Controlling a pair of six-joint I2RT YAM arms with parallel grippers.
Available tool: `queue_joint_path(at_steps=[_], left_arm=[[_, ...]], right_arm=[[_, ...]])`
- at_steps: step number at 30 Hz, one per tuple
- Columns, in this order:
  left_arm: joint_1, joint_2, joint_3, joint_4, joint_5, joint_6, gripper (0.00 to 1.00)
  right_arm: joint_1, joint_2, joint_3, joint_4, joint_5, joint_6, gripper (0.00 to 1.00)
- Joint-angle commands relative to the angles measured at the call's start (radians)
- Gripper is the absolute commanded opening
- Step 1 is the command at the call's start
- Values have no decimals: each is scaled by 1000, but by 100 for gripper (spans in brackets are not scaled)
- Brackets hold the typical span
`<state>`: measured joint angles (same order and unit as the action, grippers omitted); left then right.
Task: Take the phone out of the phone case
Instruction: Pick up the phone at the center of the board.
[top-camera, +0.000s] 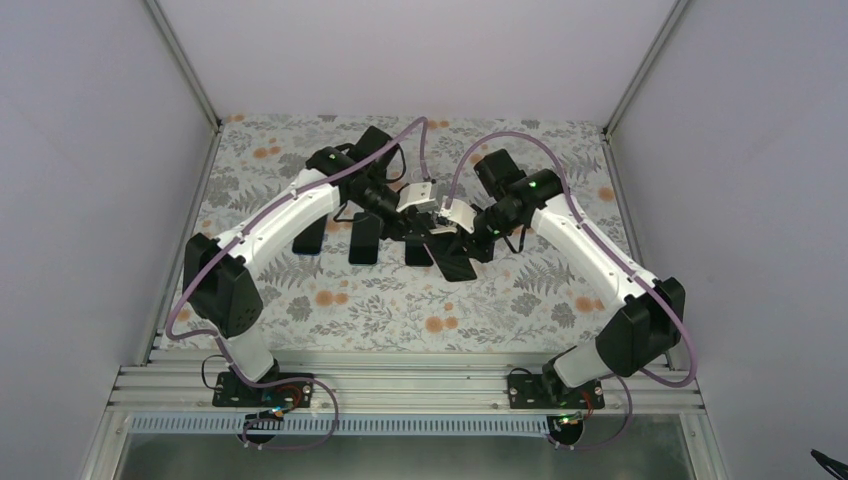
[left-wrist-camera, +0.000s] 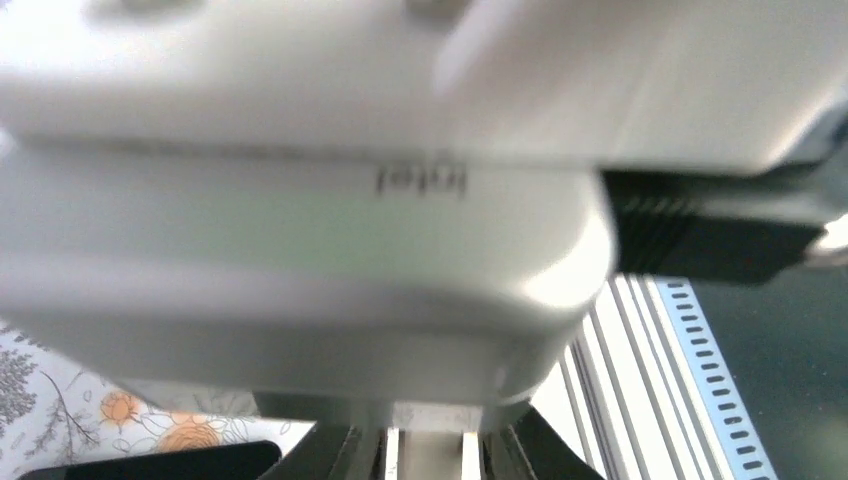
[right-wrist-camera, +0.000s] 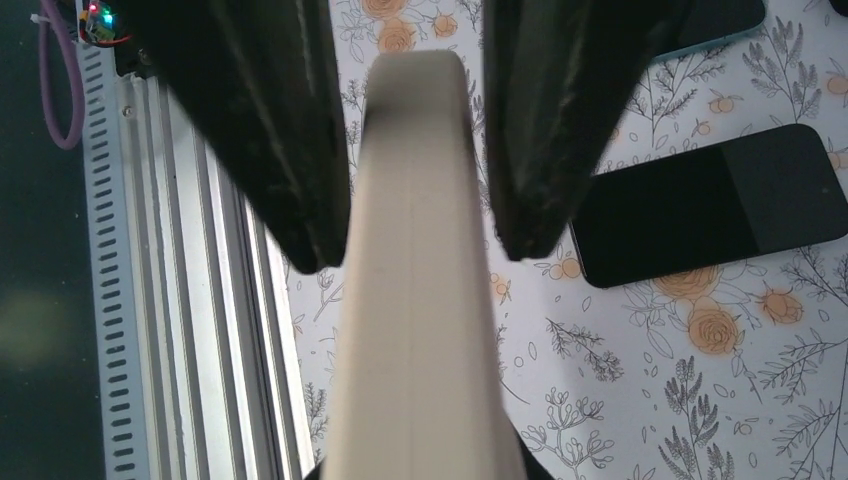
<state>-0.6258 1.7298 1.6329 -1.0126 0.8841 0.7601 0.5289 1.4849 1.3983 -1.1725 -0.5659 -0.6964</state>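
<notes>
Both arms meet above the middle of the floral cloth. My right gripper (top-camera: 455, 222) (right-wrist-camera: 420, 255) is shut on a beige phone case (right-wrist-camera: 415, 350), which I see edge-on between its two black fingers (right-wrist-camera: 290, 150). My left gripper (top-camera: 415, 205) (left-wrist-camera: 430, 462) faces it from the other side. Its view is almost wholly blocked by the white camera housing (left-wrist-camera: 300, 230) on the right wrist. At the bottom of that view a beige strip of the case (left-wrist-camera: 432, 455) sits between the fingers with a gap on each side. The phone's dark face shows from above.
Several dark phones lie flat on the cloth under the arms (top-camera: 310, 235) (top-camera: 365, 240) (top-camera: 455, 262). One black phone (right-wrist-camera: 710, 205) and a teal-edged one (right-wrist-camera: 705, 25) lie to the right of the held case. The aluminium rail (top-camera: 400, 385) (right-wrist-camera: 200, 350) runs along the near edge.
</notes>
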Motion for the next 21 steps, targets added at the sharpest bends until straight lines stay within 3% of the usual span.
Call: queue_joint_path(at_steps=[1,11,21], left_arm=[[-3,-10,50,43,51,-4,33],[136,-59,86,146,172,-147,99],[230,-193,21,378,128,-378,100]], right_arm=[[7,-10,3,32,-16,29,4],[-55,-14,127,127,-195,133,4],[-170,8,313,277,-452,301,4]])
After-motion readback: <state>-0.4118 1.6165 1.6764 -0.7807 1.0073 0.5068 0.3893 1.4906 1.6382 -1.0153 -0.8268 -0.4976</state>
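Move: The cased phone is already pinched by both hands: its middle is some 2 cm left of the right hand, about 1 cm back and 2 cm below, and from the left hand about 4 cm right, 2 cm back and 4 cm down. On the table some 20 cm below the right hand, the nearest black phone lies about 16 cm ahead and 5 cm left of it, and the middle black phone 16 cm ahead and 19 cm left. The left fingers let go of the cased phone's edge, opening from nearly shut to fully wide while that hand draws off upward about 10 cm, then also forward and to its left. The right hand keeps its pinch on the opposite edge and, after a brief hold, lifts the phone some 12 cm with about 5 cm forward, the wrist rolling so its left side rises. ##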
